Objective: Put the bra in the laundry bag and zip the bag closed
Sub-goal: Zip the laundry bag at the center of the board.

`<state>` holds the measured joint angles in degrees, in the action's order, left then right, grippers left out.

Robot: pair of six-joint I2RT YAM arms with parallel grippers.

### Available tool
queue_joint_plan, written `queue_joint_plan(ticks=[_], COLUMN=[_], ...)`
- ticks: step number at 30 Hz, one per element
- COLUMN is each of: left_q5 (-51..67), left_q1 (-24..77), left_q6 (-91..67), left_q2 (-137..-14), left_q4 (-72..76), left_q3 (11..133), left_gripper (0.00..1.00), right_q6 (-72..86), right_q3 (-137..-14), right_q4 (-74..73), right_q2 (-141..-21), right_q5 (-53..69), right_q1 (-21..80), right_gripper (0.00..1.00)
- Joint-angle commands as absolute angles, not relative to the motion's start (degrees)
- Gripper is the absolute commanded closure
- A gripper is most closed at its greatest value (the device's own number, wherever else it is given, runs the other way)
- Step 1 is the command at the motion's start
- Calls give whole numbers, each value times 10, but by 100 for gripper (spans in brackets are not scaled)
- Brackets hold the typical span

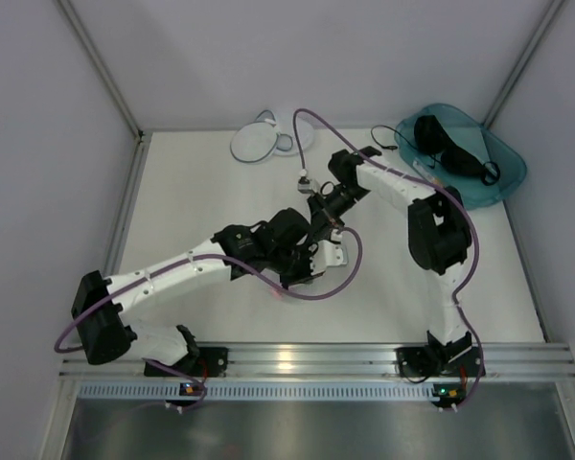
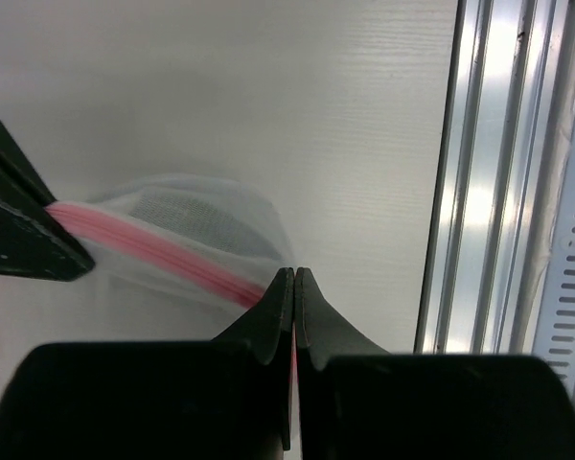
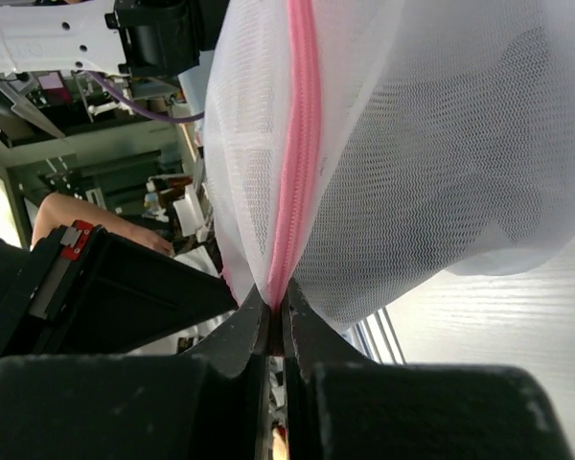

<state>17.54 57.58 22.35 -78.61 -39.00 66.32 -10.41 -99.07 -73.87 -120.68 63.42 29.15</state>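
Both grippers meet at the middle of the table, shut on the white mesh laundry bag with a pink zip [image 3: 297, 144]. My left gripper [image 2: 294, 273] pinches the pink zip band [image 2: 153, 251] at its fingertips. The tips of my right gripper [image 3: 277, 292] clamp the same zip where it runs down into them. A dim grey shape shows through that bag's mesh [image 3: 479, 144]. Another item, round and white with a thin grey rim, lies at the back of the table, apart from both arms. The black bra [image 1: 448, 149] lies in the teal bin.
The teal plastic bin [image 1: 508, 177] stands at the back right corner. White walls close the table on the left, back and right. An aluminium rail [image 2: 503, 192] runs along the near edge by the arm bases. Purple cables loop over both arms.
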Motion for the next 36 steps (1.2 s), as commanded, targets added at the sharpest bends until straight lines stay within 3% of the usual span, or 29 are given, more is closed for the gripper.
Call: queue_joint_plan(ticks=[1, 7, 8, 10, 11, 12, 15, 19, 23, 36], left_q5=[200, 183, 170, 163, 150, 149, 143, 117, 124, 115], left_q1=[593, 606, 606, 606, 606, 606, 594, 585, 583, 583], left_q6=[239, 222, 221, 220, 216, 210, 196, 164, 150, 142], left_q2=[-734, -727, -730, -746, -752, -758, -775, -784, -789, -825], left_q4=[-394, -402, -401, -401, -401, -401, -401, -383, -373, -345], left_q3=[636, 629, 635, 659, 667, 676, 693, 699, 708, 735], left_gripper=[100, 100, 100, 100, 100, 100, 100, 100, 100, 100], right_q6=[-96, -86, -86, -86, -86, -84, -85, -119, -156, -132], right_q3=[-1056, -1090, -1089, -1083, -1081, -1078, -1086, -1098, -1072, -944], right_q4=[-716, -719, -720, -720, -721, -720, -731, -768, -814, -804], right_q2=[-1224, -1243, -1242, -1237, -1231, -1228, -1216, -1194, -1165, -1139], right_q5=[635, 635, 635, 637, 637, 634, 602, 538, 523, 677], right_q1=[263, 243, 244, 250, 253, 257, 252, 219, 188, 226], right_gripper=[100, 100, 96, 81, 58, 47, 33, 27, 26, 27])
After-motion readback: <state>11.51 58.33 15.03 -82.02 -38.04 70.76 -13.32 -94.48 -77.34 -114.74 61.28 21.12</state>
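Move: My right fingertips are shut on the laundry bag's pink zipper band, so it lies right at them. The bag's middle hangs roughly 4 cm back, 5 cm to their left and 5 cm below, and my left fingertips are about 9 cm back and 4 cm left, level. My left hand pinches another spot of the zipper band; from it the bag's middle lies some 5 cm ahead, 1 cm left and 5 cm below. With my right fingers still shut on the band, I pull it forward about 4 cm, away from my left hand, which keeps its pinch and eases back and left a little. Then I open the right fingers wide, swing that hand right and slightly farther forward, and bring it back about 5 cm with a slight rise, while my left hand carries its end some 3 cm forward and a little right. ##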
